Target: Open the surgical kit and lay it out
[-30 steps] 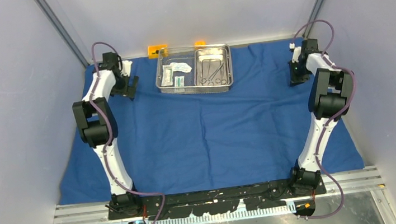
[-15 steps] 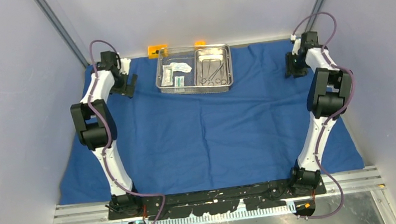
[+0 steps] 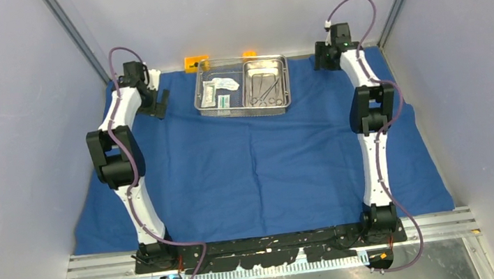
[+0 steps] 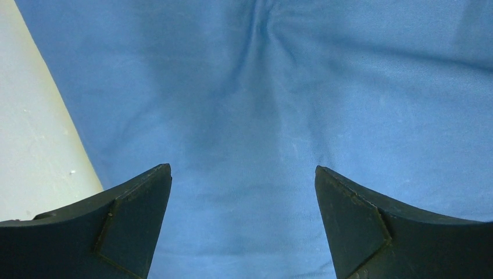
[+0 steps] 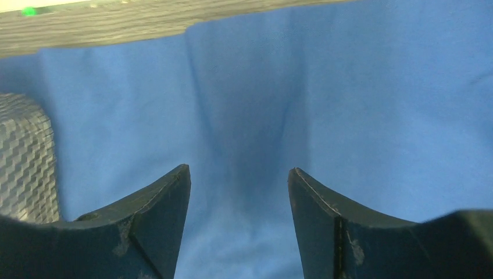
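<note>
The blue cloth wrap point(image 3: 261, 166) lies spread flat over the table. At its back middle stands the steel mesh basket point(image 3: 207, 106). White-green packets point(image 3: 216, 91) lie in the basket's left half. The smaller solid steel tray point(image 3: 284, 79) sits in its right half, with thin scissors and forceps point(image 3: 265, 87) inside. My left gripper point(image 3: 159, 103) point(image 4: 242, 167) hangs open over bare cloth, left of the basket. My right gripper point(image 3: 320, 57) point(image 5: 239, 168) is open over a crease in the cloth, just right of the basket point(image 5: 26, 157). Neither holds anything.
Two small orange blocks point(image 3: 196, 62) point(image 3: 249, 54) sit behind the basket at the cloth's back edge. Pale walls close in the left, right and back. Bare white tabletop point(image 4: 35, 145) shows beside the cloth's left edge in the left wrist view.
My right arm has swung from the cloth's right edge to the back, ending beside the basket, and its jaws have opened. The left arm has barely shifted.
</note>
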`<state>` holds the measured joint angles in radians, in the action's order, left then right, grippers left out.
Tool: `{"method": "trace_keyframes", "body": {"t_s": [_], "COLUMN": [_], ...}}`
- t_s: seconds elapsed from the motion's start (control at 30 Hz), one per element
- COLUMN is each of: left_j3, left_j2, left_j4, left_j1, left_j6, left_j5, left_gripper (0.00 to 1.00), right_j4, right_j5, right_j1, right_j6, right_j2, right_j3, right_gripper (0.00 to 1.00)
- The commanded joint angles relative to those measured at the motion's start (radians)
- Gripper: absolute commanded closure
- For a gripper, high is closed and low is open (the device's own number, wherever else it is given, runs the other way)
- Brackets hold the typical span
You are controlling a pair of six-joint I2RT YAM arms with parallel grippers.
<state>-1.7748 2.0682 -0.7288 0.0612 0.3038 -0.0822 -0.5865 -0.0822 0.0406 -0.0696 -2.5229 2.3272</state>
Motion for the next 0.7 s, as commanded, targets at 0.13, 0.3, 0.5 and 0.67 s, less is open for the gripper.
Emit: {"method": "trace_keyframes", "body": {"t_s": [0.13, 0.3, 0.5, 0.67], "left_j3": [-0.008, -0.011, -0.029, -0.022], "left_j2": [-0.035, -0.033, -0.023, -0.023], "left_j4": [0.020, 0.032, 0.026, 0.021], "left_j1": [0.006, 0.007, 0.006, 0.007], "left_j6": [-0.006, 0.007, 0.012, 0.013], "left_j5": [-0.031, -0.039, -0.030, -0.021], "left_gripper": [0.04, 0.04, 0.04, 0.05], "right_j4": [-0.065, -0.063, -0.055, -0.055], "right_j5": [0.216, 0.230, 0.248, 0.296], "right_j1": [-0.040, -0.040, -0.039, -0.032], "right_j6": [-0.027, -0.013, 0.008, 0.045], "right_j2": [-0.150, -0.142, -0.125, -0.134], "right_j3": [0.170, 0.115, 0.077, 0.105], "right_gripper": [0.34, 0.58, 0.87, 1.00]}}
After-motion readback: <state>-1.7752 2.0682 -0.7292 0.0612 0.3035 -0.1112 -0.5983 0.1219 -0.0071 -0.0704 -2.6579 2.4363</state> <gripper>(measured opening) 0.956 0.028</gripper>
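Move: The drape fold I want with my right hand lies almost under it, about 1 cm ahead and 4 cm down. The drape's far edge is some 5 cm ahead. The middle of the inner instrument tray is about 24 cm to the left and 3 cm back, and the middle of the big wire tray roughly 34 cm left and 4 cm back. From my left hand the fold is some 70 cm right and 12 cm farther out. I drop my open right hand about 4 cm onto the drape just short of its far edge, easing a centimetre forward. There I hold nearly still with a slight roll, under 10 degrees, and shut the fingers from about two-thirds open, pinching up the cloth ridge between the tips. ##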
